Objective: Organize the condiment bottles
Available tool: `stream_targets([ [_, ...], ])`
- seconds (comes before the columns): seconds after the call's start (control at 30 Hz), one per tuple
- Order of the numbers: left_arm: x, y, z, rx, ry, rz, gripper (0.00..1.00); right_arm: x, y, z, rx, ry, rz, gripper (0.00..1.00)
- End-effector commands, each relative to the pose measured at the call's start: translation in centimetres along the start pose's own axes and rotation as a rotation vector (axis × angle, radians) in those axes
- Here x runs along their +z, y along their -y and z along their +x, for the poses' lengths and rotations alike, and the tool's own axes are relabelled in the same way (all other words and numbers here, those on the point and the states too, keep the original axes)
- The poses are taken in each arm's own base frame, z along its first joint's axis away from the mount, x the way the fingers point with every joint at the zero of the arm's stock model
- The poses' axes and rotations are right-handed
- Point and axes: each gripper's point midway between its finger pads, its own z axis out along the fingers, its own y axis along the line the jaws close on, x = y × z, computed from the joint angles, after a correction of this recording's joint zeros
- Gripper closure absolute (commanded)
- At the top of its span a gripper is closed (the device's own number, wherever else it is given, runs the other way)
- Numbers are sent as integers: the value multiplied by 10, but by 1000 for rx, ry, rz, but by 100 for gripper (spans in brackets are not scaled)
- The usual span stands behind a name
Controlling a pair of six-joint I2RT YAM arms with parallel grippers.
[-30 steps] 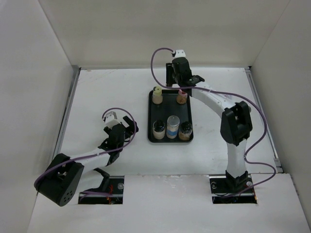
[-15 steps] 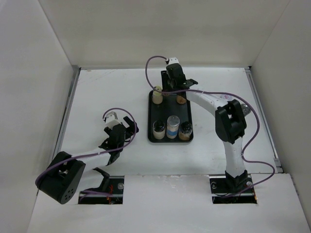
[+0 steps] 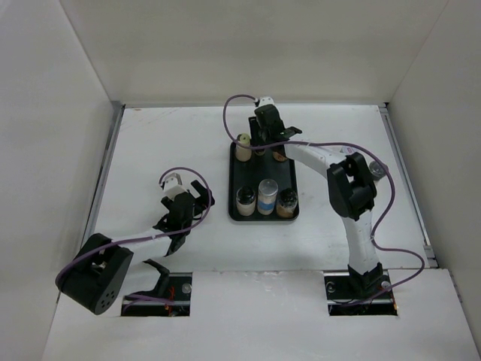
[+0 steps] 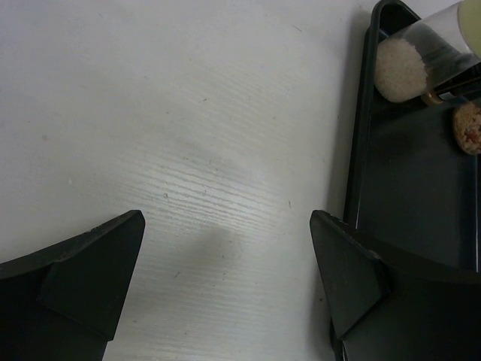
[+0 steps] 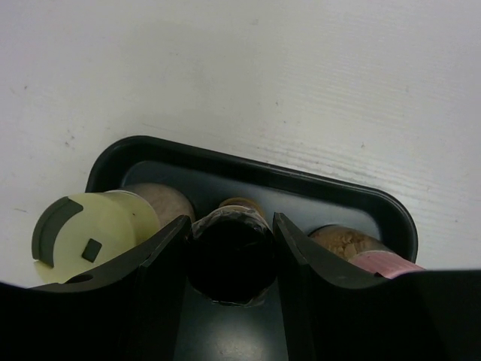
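Note:
A flat black tray (image 3: 263,171) holds the condiment bottles. Its far row has a yellow-capped bottle (image 3: 243,147) and a pink-capped bottle (image 3: 281,155), mostly hidden by my right arm. Its near row has a black-capped jar (image 3: 245,199), a taller silver-capped bottle with a blue-white label (image 3: 267,195) and a dark-capped jar (image 3: 286,201). My right gripper (image 3: 263,141) is shut on a black-capped bottle (image 5: 229,259), between the yellow cap (image 5: 90,235) and the pink cap (image 5: 379,262), inside the tray's far rim (image 5: 248,169). My left gripper (image 3: 197,194) is open and empty over bare table (image 4: 225,226).
The tray's left rim (image 4: 359,173) lies just right of my left gripper's right finger. The yellow-capped bottle (image 4: 421,53) and another bottle's base (image 4: 470,128) show past it. White walls enclose the table on three sides.
My right gripper has moved down and toward the tray, from behind its far edge to the gap between the yellow-capped and pink-capped bottles. The left arm has not moved.

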Motion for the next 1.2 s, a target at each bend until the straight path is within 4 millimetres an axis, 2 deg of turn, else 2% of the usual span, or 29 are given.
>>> stream_targets([
  [0.0, 2, 8, -7, -23, 29, 28, 6, 3, -1, -3, -10, 27, 12, 52],
  [0.17, 3, 8, -7, -23, 28, 29, 6, 6, 4, 3, 2, 19, 18, 49],
  [0.27, 3, 7, -6, -22, 28, 27, 6, 5, 4, 2, 6, 25, 18, 36],
  [0.4, 3, 6, -5, -20, 25, 24, 6, -7, 2, -16, 21, 64, 4, 24],
  [0.6, 3, 8, -7, -24, 30, 31, 6, -50, 2, -71, 57, 184, -23, 16],
  [0.73, 1, 8, -10, -27, 39, 32, 6, -94, 6, -104, 97, 277, -53, 12],
  [0.8, 0, 6, -10, -28, 44, 30, 6, -117, 10, -114, 112, 321, -65, 11],
  [0.87, 0, 6, -12, -35, 57, 35, 6, -137, 33, -119, 148, 362, -34, 11],
  [0.93, 0, 7, -13, -40, 70, 42, 6, -150, 70, -113, 201, 384, 32, 11],
  [1.03, -1, 10, -14, -40, 87, 59, 6, -155, 136, -85, 266, 372, 200, 8],
  [1.13, -4, 17, -15, -33, 105, 83, 6, -159, 209, -42, 305, 322, 455, 3],
  [1.17, -5, 18, -16, -33, 110, 89, 6, -159, 226, -28, 311, 298, 514, 2],
])
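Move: The right hand holds the small dark-capped bottle over its place at the tray's far end; that spot on the tray floor is straight below, about 9 cm down. The yellow-capped bottle stands about 5 cm left and 1 cm back, the pink-capped bottle 6 cm right and 1 cm back. The lilac-lidded jar is some 27 cm right and 5 cm back. From the idle left hand the spot is about 20 cm ahead and 20 cm right. The right hand eases the small dark-capped bottle down by 1 to 2 cm between the yellow-capped and pink-capped bottles, its fingers opening from their hold on the way, and lets go of it at the tray's far end. With the fingers spreading almost fully, it then rises steeply by nearly 20 cm while drawing back about 6 cm, and sweeps about 19 cm right towards the lilac-lidded jar, dipping a little at the end, the fingers tipping up some 20 degrees and swinging clockwise. ##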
